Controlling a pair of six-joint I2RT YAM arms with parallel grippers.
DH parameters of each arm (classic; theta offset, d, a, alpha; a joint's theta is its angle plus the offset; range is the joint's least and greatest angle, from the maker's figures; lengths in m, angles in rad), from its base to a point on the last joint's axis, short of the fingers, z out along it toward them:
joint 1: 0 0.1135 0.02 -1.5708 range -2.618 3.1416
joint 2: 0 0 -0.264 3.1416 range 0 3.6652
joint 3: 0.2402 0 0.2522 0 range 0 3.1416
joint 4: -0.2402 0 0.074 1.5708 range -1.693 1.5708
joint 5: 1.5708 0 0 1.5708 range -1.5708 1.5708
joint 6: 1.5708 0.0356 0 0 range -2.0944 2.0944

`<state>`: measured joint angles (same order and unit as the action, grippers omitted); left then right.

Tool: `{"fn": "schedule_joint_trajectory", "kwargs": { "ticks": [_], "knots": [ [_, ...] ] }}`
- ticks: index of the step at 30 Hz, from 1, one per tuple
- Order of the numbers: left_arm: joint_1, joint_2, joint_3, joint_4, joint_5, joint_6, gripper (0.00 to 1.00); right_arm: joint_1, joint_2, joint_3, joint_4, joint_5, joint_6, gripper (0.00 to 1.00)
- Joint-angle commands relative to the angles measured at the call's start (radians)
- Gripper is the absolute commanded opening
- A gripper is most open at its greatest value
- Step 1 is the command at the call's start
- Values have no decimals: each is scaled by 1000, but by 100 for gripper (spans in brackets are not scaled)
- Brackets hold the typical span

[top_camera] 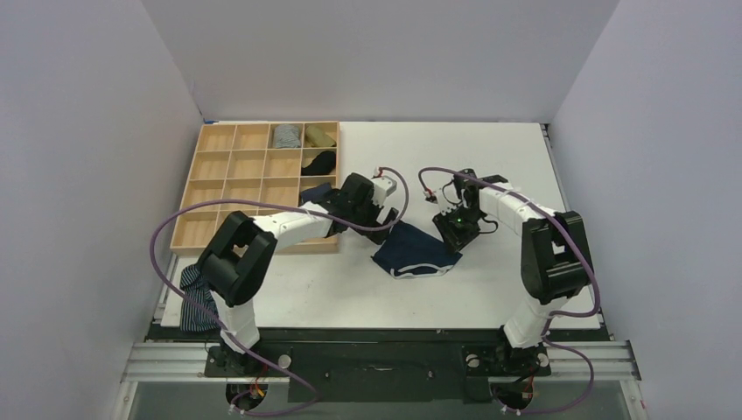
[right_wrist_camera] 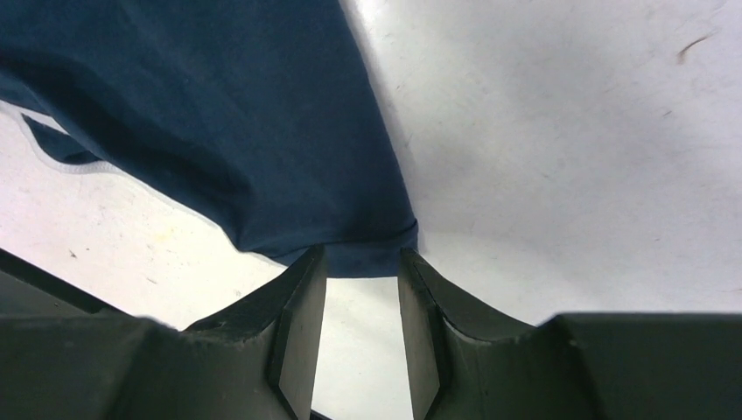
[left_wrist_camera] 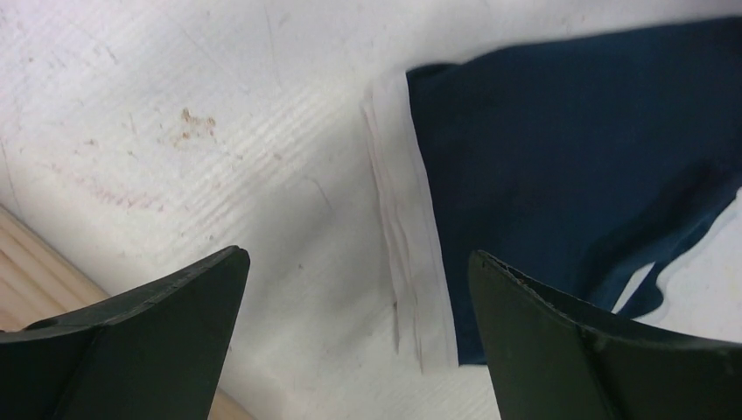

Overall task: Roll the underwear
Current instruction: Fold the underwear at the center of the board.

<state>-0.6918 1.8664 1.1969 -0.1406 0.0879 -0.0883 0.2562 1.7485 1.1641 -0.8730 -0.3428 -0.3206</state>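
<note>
The underwear point(top_camera: 411, 252) is navy-blue fabric with white trim, lying spread on the white table between the two arms. My left gripper point(left_wrist_camera: 359, 262) hangs over its white waistband point(left_wrist_camera: 404, 236), jaws wide open and empty; the band lies between the fingers, nearer the right one. My right gripper point(right_wrist_camera: 362, 262) is at the opposite navy corner point(right_wrist_camera: 367, 258). Its jaws stand partly apart, bare table shows between them, and the hem lies across the gap at the fingertips.
A wooden tray point(top_camera: 213, 188) of cells stands at the left, with rolled garments in its far right cells. A striped garment point(top_camera: 197, 302) lies on the table's near left corner. The left arm reaches over the tray's near right corner.
</note>
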Motion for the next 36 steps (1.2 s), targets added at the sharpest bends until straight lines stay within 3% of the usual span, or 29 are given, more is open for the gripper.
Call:
{"fn": "schedule_joint_trajectory", "kwargs": {
  "ticks": [1,11,26,36],
  "knots": [
    [-10,-91,-57,-38,11,141,97,24,-51,-32,13,19,-18,33],
    [-124,-82,-144,-2,-191,265,97,74,-4,-55,71,217,20,33],
    [-149,-6,-23,-62,-182,120,97,81,112,137,41,310,-87,33],
    [-152,-112,-37,-7,-122,188,97,75,148,322,-17,246,-163,36]
  ]
}}
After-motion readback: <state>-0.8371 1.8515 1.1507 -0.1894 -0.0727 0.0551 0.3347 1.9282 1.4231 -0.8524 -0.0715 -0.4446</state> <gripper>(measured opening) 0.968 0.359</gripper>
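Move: The underwear lies flattened on the table, its middle about 7 cm right of and 2 cm back from the left hand, some 4 cm below it; the left edge runs almost beneath that hand. From the right hand the middle is about 8 cm left, 1 cm ahead and 3 cm down. The navy roll in the box stands roughly 16 cm left of the left hand and 11 cm ahead; the box's middle is 31 cm left, 14 cm ahead. Along the underwear's left edge, the wide-open left hand drops about 3 cm and goes 5 cm back, rolling some 15 degrees left side up and turning slightly clockwise, pauses low, then eases right and up. Over the right corner the narrowly open right hand sinks 2 cm, edging back and then right, before sweeping about 10 cm forward past the corner, tilting and rising at the end. ##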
